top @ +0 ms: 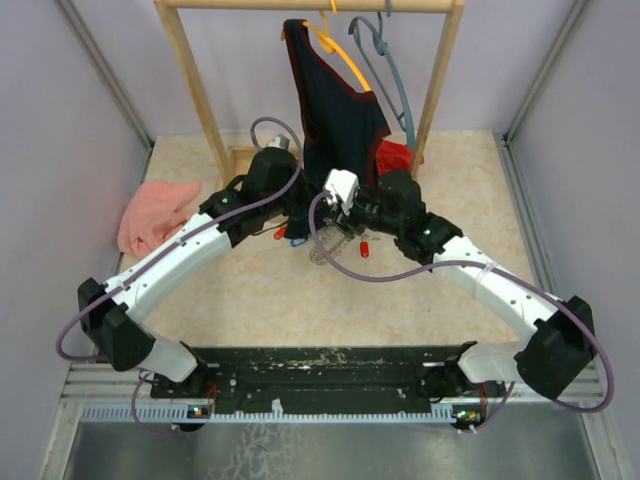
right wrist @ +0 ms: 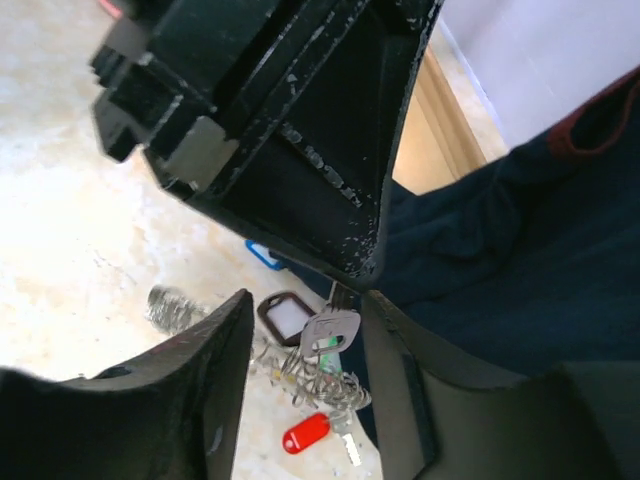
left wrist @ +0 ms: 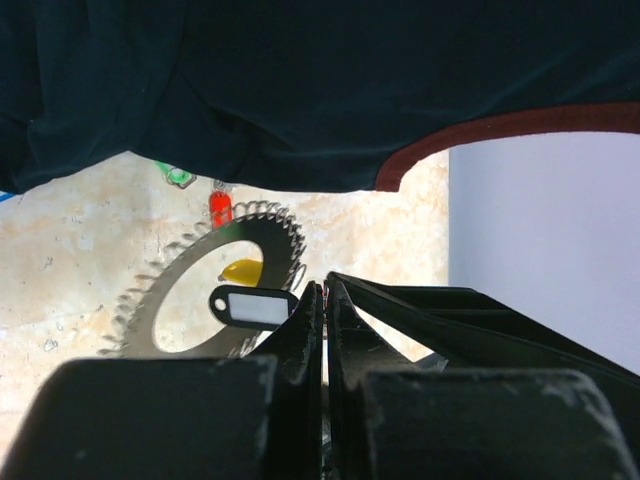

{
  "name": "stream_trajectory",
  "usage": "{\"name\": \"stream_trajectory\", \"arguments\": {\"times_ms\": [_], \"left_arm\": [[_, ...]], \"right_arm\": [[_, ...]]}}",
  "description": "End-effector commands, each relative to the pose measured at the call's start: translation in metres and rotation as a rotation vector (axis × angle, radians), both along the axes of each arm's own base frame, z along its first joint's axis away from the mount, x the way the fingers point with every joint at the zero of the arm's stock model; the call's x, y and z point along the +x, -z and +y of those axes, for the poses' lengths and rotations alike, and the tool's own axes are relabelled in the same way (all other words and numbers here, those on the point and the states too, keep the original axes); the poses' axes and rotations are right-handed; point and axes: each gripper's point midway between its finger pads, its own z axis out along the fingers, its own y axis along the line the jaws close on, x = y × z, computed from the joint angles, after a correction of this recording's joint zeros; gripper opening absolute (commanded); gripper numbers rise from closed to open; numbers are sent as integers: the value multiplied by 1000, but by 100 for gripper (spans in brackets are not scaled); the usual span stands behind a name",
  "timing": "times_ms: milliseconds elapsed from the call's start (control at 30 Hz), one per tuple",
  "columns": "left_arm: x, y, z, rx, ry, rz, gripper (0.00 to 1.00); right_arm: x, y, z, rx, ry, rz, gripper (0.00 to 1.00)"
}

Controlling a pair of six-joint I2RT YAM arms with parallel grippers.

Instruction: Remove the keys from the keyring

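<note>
The keyring point(left wrist: 195, 262), a silver coiled-wire ring with a toothed edge, lies on the beige table below the hanging garment. Keys with a black-framed white tag point(left wrist: 255, 307), a yellow tag point(left wrist: 242, 270), a red tag point(left wrist: 220, 207) and a green tag point(left wrist: 180, 177) sit on or around it. My left gripper point(left wrist: 325, 287) is shut on the blade of a silver key point(right wrist: 330, 333), whose head hangs just above the ring's coiled edge point(right wrist: 315, 378). My right gripper point(right wrist: 308, 312) is open, one finger on each side of that key head, not touching it. A red tag point(right wrist: 305, 433) lies below.
A dark garment point(top: 335, 110) hangs from a wooden rack point(top: 190, 70) right behind both grippers, with an orange hanger point(top: 335, 45) and a grey-blue hanger point(top: 392, 65). A pink cloth point(top: 155, 215) lies at the left, a red cloth point(top: 397, 155) behind the right arm.
</note>
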Motion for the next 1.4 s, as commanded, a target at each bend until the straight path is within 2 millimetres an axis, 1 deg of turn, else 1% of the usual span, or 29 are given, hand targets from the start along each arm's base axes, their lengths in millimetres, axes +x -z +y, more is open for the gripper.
{"name": "stream_trajectory", "arguments": {"times_ms": [0, 100, 200, 333, 533, 600, 633, 700, 800, 867, 900, 967, 1000, 1067, 1100, 1133, 1167, 1233, 1300, 1367], "left_arm": [[-1, -29, -6, -82, 7, -18, 0], [-4, -30, -8, -93, 20, -11, 0], [-5, -30, -10, -99, 28, -6, 0], [-6, -32, -9, -101, 24, -10, 0], [-6, -34, -4, -100, 11, -23, 0], [-6, -35, -4, -103, 11, -26, 0], [-6, -35, -4, -106, 12, -27, 0], [-6, -37, -4, -112, 14, -35, 1], [-8, -41, -4, -123, 24, -53, 27], [-10, -46, 0, -127, 25, -80, 36], [-11, -48, 2, -131, 25, -101, 39], [-13, -57, 11, -131, 24, -169, 42], [-15, -54, 15, -120, 27, -202, 44], [-25, -64, 23, -122, 81, -339, 51], [-35, -67, 26, -125, 129, -428, 55], [-44, -75, 29, -139, 175, -543, 59], [-59, -81, 32, -150, 235, -670, 61], [-87, -83, 42, -150, 321, -910, 64], [-106, -73, 55, -103, 353, -1102, 63], [-112, -57, 67, -64, 330, -1177, 60]], "right_arm": [[22, -18, -3, -17, 113, -139, 43], [27, -17, -5, -41, 148, -176, 39], [29, -17, -5, -67, 168, -209, 33], [29, -17, -5, -104, 188, -246, 28], [30, -19, -8, -143, 202, -287, 10], [29, -20, -8, -152, 196, -291, 2], [29, -20, -8, -157, 191, -292, 0], [27, -20, -7, -162, 178, -291, 0], [23, -20, -6, -160, 161, -284, 0], [20, -23, -6, -138, 144, -267, 0], [17, -23, -4, -117, 119, -246, 0], [13, -27, -4, -72, 85, -199, 0], [9, -29, -3, -43, 59, -173, 0], [2, -35, -4, 20, 4, -116, 0], [-3, -40, -5, 56, -25, -86, 0], [-9, -44, -4, 89, -74, -53, 0], [-14, -48, -4, 123, -111, -22, 0], [-28, -55, -4, 185, -203, 40, 0], [-42, -62, -4, 233, -309, 84, 0], [-60, -66, -1, 254, -416, 114, 0]]}}
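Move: My left hand already holds the keyring, the silver loop at its top pinched in the fingertips. From my open right hand that loop is about 2 cm ahead and 1 cm right, at the same height. The black tag hangs some 3 cm below my right hand and 1 cm left, and the big ring about 6 cm below, 3 cm back and 1 cm right. On the table, 25 cm down, the nearer red-tagged key is roughly 8 cm right and 1 cm ahead, the blue tag 7 cm left and 4 cm ahead. I hold the keyring nearly still in my left hand while my right eases about 2.5 cm forward, tilting some 20 degrees, and shuts on the silver loop beside the left fingertips. Then my left fingers open and let go; that hand lifts slightly and swings back and left, about 10 cm clear, its tips pitching up some 40 degrees. My right keeps its pinch, drawing back 3 cm and undoing its tilt. ##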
